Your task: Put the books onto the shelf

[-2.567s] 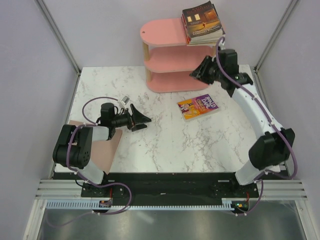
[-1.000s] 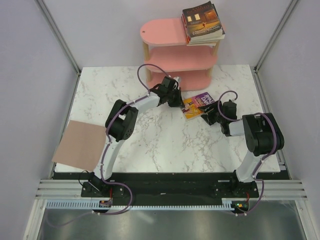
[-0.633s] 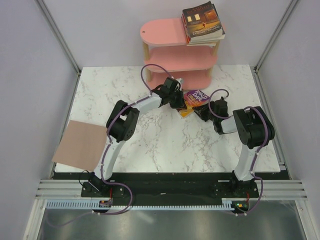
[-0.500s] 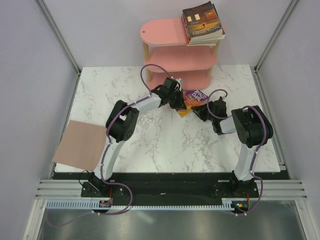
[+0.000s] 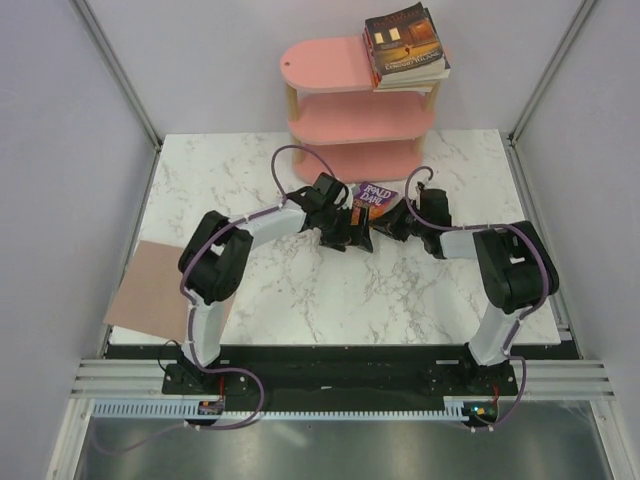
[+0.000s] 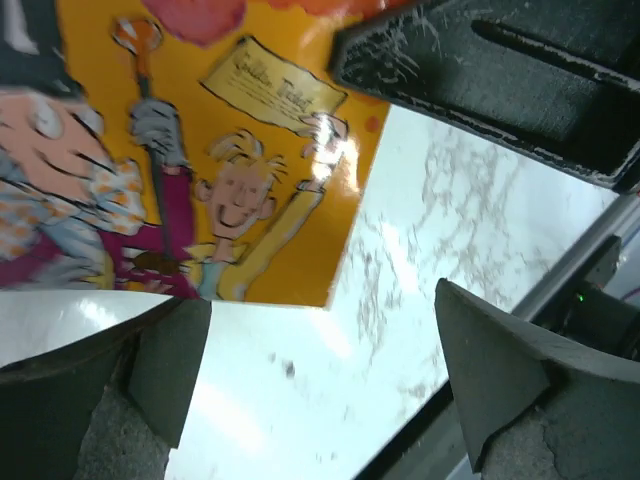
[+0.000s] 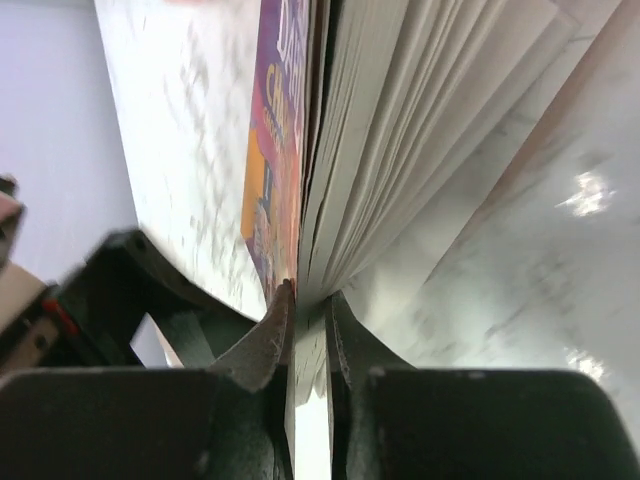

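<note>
The purple-yellow Roald Dahl book [image 5: 375,194] stands tilted up off the table, just in front of the pink shelf [image 5: 340,118]. My right gripper [image 5: 393,222] is shut on its near edge; in the right wrist view the fingers [image 7: 270,335] pinch the cover and pages [image 7: 400,120]. My left gripper [image 5: 352,236] is open just left of the book and holds nothing. In the left wrist view the yellow cover [image 6: 210,150] lies beyond the spread fingers [image 6: 170,365]. A stack of books [image 5: 405,45] lies on the shelf's top board, at its right end.
A plain tan-pink sheet [image 5: 150,290] overhangs the marble table [image 5: 300,300] at its left edge, partly under the left arm. The shelf's middle and bottom boards hold nothing. Grey walls with metal posts close in the back and sides.
My left gripper has let go of the book, opened wide and pulled back. The right gripper has shut on the book and carried it, tipped up, a little to the left.
</note>
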Motion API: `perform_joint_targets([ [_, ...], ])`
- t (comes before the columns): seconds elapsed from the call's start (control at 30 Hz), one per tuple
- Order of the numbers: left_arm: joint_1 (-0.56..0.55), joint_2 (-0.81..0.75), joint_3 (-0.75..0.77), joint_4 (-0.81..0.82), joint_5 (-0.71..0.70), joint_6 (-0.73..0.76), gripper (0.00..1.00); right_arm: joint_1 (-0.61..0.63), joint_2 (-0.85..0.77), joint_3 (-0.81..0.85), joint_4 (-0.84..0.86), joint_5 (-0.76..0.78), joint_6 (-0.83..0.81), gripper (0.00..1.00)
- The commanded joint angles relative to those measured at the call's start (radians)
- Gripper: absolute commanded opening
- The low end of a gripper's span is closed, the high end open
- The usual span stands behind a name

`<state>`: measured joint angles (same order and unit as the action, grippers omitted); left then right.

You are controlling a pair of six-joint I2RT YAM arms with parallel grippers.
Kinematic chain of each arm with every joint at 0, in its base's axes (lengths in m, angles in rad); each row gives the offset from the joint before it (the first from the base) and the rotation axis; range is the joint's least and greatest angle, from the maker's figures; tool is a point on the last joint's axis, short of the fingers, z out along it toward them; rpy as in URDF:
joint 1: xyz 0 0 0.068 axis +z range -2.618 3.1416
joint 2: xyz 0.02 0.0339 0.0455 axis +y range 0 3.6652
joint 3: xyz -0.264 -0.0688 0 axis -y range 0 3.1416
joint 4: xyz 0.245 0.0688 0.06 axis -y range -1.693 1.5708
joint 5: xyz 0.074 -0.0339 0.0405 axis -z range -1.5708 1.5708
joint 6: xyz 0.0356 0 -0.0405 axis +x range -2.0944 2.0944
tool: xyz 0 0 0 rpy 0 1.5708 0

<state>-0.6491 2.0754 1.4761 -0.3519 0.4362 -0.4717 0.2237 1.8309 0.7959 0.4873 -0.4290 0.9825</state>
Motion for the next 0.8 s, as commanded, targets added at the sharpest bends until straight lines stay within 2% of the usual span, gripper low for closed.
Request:
perform_joint_targets([
  [0.0, 0.075, -0.185, -0.071, -0.025, -0.024, 0.107, 1.00, 0.009, -0.130, 0.094, -0.242, -0.219, -0.298, 0.06],
  [0.1, 0.205, -0.239, -0.147, 0.049, 0.142, 0.075, 1.00, 0.008, -0.173, 0.127, -0.363, -0.313, -0.392, 0.07],
  [0.13, 0.276, -0.250, -0.204, 0.083, 0.245, 0.061, 1.00, 0.008, -0.191, 0.134, -0.387, -0.345, -0.448, 0.07],
  [0.27, 0.390, -0.276, -0.307, 0.204, 0.413, 0.021, 1.00, 0.006, -0.245, 0.132, -0.443, -0.470, -0.527, 0.08],
  [0.4, 0.402, -0.294, -0.372, 0.345, 0.519, -0.028, 1.00, 0.006, -0.275, 0.129, -0.444, -0.562, -0.545, 0.09],
  [0.43, 0.402, -0.307, -0.405, 0.454, 0.550, -0.054, 1.00, 0.006, -0.280, 0.129, -0.443, -0.570, -0.545, 0.09],
  [0.53, 0.401, -0.320, -0.468, 0.639, 0.601, -0.195, 1.00, 0.006, -0.272, 0.137, -0.441, -0.605, -0.545, 0.09],
  [0.77, 0.342, -0.310, -0.478, 0.714, 0.598, -0.254, 1.00, 0.017, -0.242, 0.160, -0.421, -0.619, -0.522, 0.10],
])
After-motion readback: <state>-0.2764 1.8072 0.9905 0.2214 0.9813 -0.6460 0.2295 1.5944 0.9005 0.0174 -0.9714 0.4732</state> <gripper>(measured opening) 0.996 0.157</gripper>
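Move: The right hand already grips the Roald Dahl book at its edge, the book's middle some 3 cm ahead and 5 cm left of it. Its place, the stack of books on the top shelf, is about 18 cm ahead, straight in line and 26 cm up; the bottom shelf is 15 cm ahead, 9 cm left and slightly lower. From the empty left hand the book is about 6 cm ahead and 5 cm right, level in height. Right hand draws its book back and up about 10 cm, turning counter-clockwise 40 degrees; open left swings left. ##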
